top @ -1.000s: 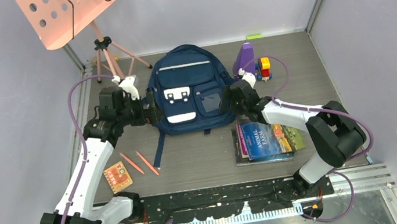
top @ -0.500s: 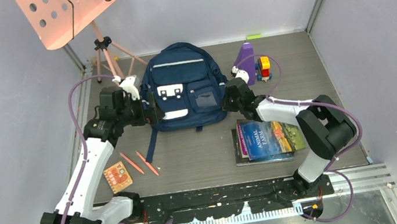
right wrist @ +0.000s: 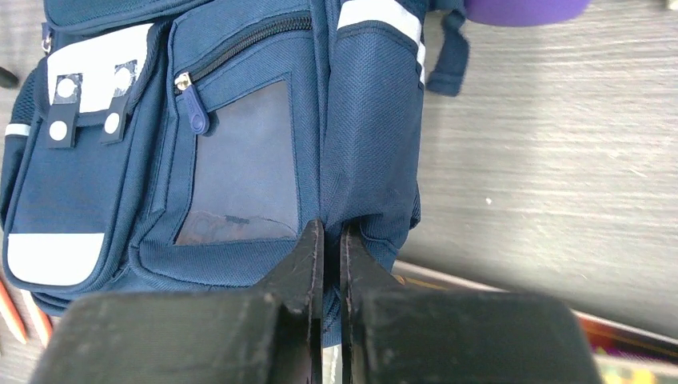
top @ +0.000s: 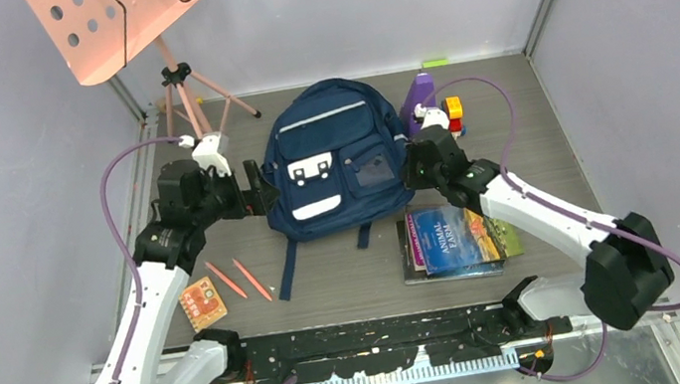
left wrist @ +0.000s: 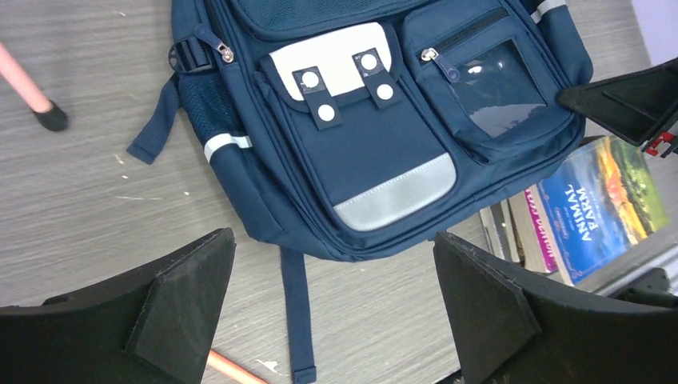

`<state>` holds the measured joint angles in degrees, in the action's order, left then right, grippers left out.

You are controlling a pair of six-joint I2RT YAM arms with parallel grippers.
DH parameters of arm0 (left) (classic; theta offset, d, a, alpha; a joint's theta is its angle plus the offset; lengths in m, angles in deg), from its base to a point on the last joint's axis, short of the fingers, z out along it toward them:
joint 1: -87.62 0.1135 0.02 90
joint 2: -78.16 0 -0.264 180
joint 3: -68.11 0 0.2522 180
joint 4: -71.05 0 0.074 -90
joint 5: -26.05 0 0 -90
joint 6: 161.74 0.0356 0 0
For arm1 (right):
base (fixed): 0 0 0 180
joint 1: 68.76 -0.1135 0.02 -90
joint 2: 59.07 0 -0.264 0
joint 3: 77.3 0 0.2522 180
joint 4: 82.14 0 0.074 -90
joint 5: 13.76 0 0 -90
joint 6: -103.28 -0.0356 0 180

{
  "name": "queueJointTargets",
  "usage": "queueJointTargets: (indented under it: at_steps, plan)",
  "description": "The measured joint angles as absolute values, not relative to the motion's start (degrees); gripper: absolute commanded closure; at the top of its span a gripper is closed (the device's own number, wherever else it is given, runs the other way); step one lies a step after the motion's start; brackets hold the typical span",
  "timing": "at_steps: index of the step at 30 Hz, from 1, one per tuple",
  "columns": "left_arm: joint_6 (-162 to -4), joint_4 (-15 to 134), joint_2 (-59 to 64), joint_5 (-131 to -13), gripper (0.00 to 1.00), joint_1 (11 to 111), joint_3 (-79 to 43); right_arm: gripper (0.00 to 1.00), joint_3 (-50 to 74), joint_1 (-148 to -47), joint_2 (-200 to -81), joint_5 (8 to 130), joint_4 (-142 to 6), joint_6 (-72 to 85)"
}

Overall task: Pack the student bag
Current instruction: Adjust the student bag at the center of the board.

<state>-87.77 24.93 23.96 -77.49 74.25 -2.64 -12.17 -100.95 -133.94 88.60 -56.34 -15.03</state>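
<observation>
The student bag [top: 336, 157] lies front side up at the back of the table, navy with a white patch and reflective stripes, turned a little askew. My right gripper [top: 410, 167] is shut on a fold of fabric at the student bag's [right wrist: 240, 160] lower right corner, and the right gripper's [right wrist: 330, 228] jaws pinch the cloth between them. My left gripper [top: 261, 191] hangs open just off the bag's left side. In the left wrist view the left gripper [left wrist: 333, 244] frames the student bag's [left wrist: 368, 144] bottom edge and a loose strap, holding nothing.
A stack of books [top: 458, 241] lies just in front of the bag's right corner. Two pencils [top: 238, 280] and an orange card [top: 202, 303] lie front left. A purple bottle [top: 417, 93] and a toy block [top: 453, 114] stand behind the right gripper. A pink music stand [top: 126, 16] rises at back left.
My right gripper has closed on the bag's right corner and pulled it; the bag has shifted right and twisted. The right arm's elbow has swung out towards the front right.
</observation>
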Motion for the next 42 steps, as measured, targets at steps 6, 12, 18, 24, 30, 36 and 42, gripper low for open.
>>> queueJointTargets:
  at_steps: [6,12,18,24,30,36,42]
  plan:
    - [-94.08,29.0,25.62,-81.05,0.02,74.25,3.8,0.99,-11.58,-100.95,-127.69,88.57,-45.59,-11.14]
    - [-102.52,34.66,25.71,-83.09,0.02,74.25,12.83,0.99,-11.58,-100.95,-122.36,87.98,-36.61,-9.09]
    - [-106.81,40.5,20.9,-83.17,0.01,74.25,15.91,0.35,-12.74,-100.95,-121.18,90.74,-32.8,-10.62]
    - [-107.05,43.6,13.99,-79.94,0.16,74.27,15.96,0.22,-14.35,-100.95,-119.62,92.88,-31.95,-13.89]
    - [-108.18,48.06,9.6,-77.45,0.28,75.39,17.51,0.19,-17.39,-100.95,-116.52,93.32,-33.9,-18.81]
    - [-110.0,52.28,3.13,-78.58,0.29,75.5,18.78,0.11,-15.91,-100.95,-118.29,96.77,-33.2,-19.62]
    - [-114.67,60.12,0.53,-82.19,0.35,75.5,23.17,0.1,-8.54,-99.63,-126.42,100.38,-33.33,-16.45]
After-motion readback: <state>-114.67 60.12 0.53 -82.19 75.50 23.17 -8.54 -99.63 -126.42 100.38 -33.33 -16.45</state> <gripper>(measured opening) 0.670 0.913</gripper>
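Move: The right hand pinches the bag's raised lower right side; the bag's middle lies about 10 cm ahead and 16 to its left, the board's centre about level with it, 14 cm left. The books lie some 13 cm back and 11 right, the purple cone 21 ahead and 6 right. From the open left hand, the bag's left side pocket is about 9 cm straight ahead and 18 below, the tripod foot 12 ahead and 10 left. The right hand, still pinching the bag's side, drags it back about 7 cm and 6 right at nearly constant height, then opens, lets go and edges forward again over that side. Meanwhile the left hand sinks some 19 cm to the left pocket, first drifting slightly back and right and then forward, tipping its fingers down about 25 degrees and partly closing around the pocket. ##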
